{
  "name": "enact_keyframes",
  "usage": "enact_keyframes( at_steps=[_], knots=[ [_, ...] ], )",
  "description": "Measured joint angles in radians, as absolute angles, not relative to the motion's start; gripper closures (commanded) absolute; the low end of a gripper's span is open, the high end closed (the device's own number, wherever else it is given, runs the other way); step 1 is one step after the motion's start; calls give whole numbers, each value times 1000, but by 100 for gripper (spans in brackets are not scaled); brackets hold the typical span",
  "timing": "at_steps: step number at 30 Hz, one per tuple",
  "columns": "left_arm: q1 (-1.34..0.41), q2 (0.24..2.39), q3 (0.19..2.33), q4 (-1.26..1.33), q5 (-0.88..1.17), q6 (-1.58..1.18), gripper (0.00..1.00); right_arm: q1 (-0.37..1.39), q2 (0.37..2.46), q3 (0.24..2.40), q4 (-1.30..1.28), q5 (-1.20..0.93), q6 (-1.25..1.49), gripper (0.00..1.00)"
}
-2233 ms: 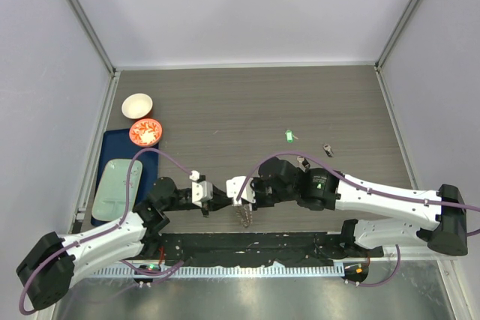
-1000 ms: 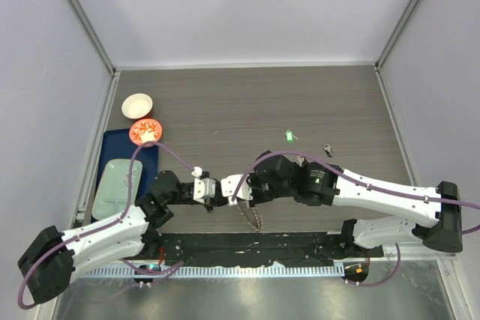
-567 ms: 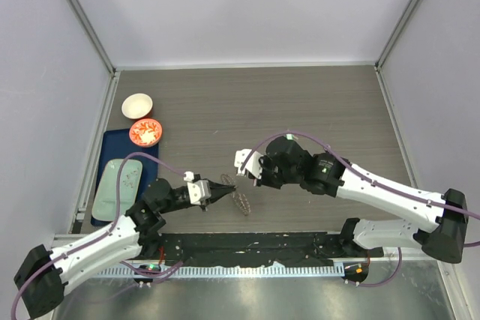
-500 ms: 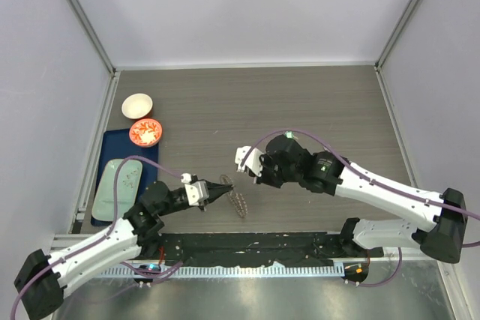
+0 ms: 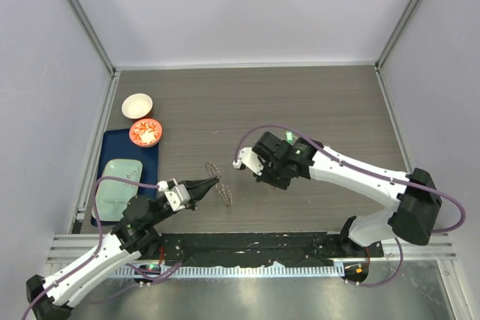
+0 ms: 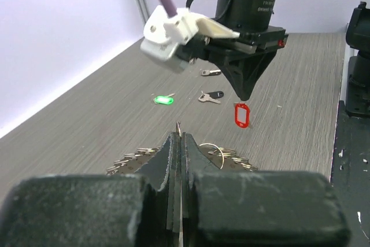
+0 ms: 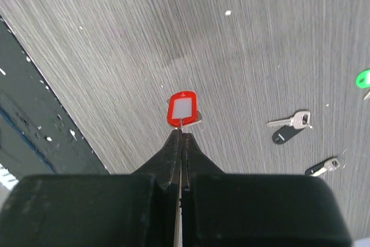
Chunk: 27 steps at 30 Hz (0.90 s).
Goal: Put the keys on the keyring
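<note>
My left gripper (image 5: 216, 180) (image 6: 180, 136) is shut on the keyring (image 5: 225, 194), a jagged grey ring (image 6: 132, 159) held tilted well above the table at the near centre. My right gripper (image 7: 181, 133) (image 6: 245, 94) is shut on the red key (image 7: 182, 108), whose red head (image 6: 242, 114) hangs from the tips a short way beyond the ring and right of it, apart from it. On the table behind lie a green key (image 6: 163, 100) (image 7: 363, 78), a black key (image 6: 211, 95) (image 7: 287, 127) and another key (image 6: 211, 72) (image 7: 322, 166).
At the left stands a blue tray (image 5: 147, 160) with a pale green plate (image 5: 116, 185). A white bowl (image 5: 137, 105) and an orange bowl (image 5: 145, 132) sit behind it. The black base rail (image 5: 247, 249) runs along the near edge.
A second ago the two grippers met at the ring. The left arm has since drawn back left with the keyring, and the right gripper has moved away rearward with the red key.
</note>
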State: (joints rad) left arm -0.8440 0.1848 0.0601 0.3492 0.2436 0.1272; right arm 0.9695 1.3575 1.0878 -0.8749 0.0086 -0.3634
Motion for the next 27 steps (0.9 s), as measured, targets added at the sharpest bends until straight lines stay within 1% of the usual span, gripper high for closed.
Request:
enact_keyframes(
  at_steps=[7,16,21,27],
  knots=[
    [-844,167,57,317,222,113,100,926,1589,1221,-1000,5,-386,99],
    [-844,157,57,305,223,112,100,889,1914,1394,-1029,-44,-439,99],
    [-844,157,57,302,226,111,100,886,2008,1488,-1037,-54,-451,99],
    [-844,173,57,302,229,110,100,886,2072,1561,-1039,-54,-458,99]
  ],
)
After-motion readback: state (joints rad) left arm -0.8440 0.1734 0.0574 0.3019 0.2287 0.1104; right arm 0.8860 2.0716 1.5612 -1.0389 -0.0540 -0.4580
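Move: Ahead and to the left of the right hand, which already holds the red-tagged key hanging from shut fingertips, lies the bare patch of table it goes to: some 6 cm forward, 5 cm left and 11 cm down. From that hand the black-tagged key is roughly 11 cm ahead and 9 cm right, the green-tagged key 20 cm ahead and 6 cm right, both on the table. The patch is about 9 cm ahead of, 11 cm right of and 19 cm below the left hand. Sinking about 9 cm to just above the table, the right hand also reaches some 6 cm forward and 5 cm left, most of the drop coming first and the sideways drift after. Its wrist swings some 25 degrees so the fingers, slanting forward-left before, point straight down; they stay shut, keeping hold at the red tag's holed end as tag and key meet the table. The left hand keeps the keyring up almost still. ##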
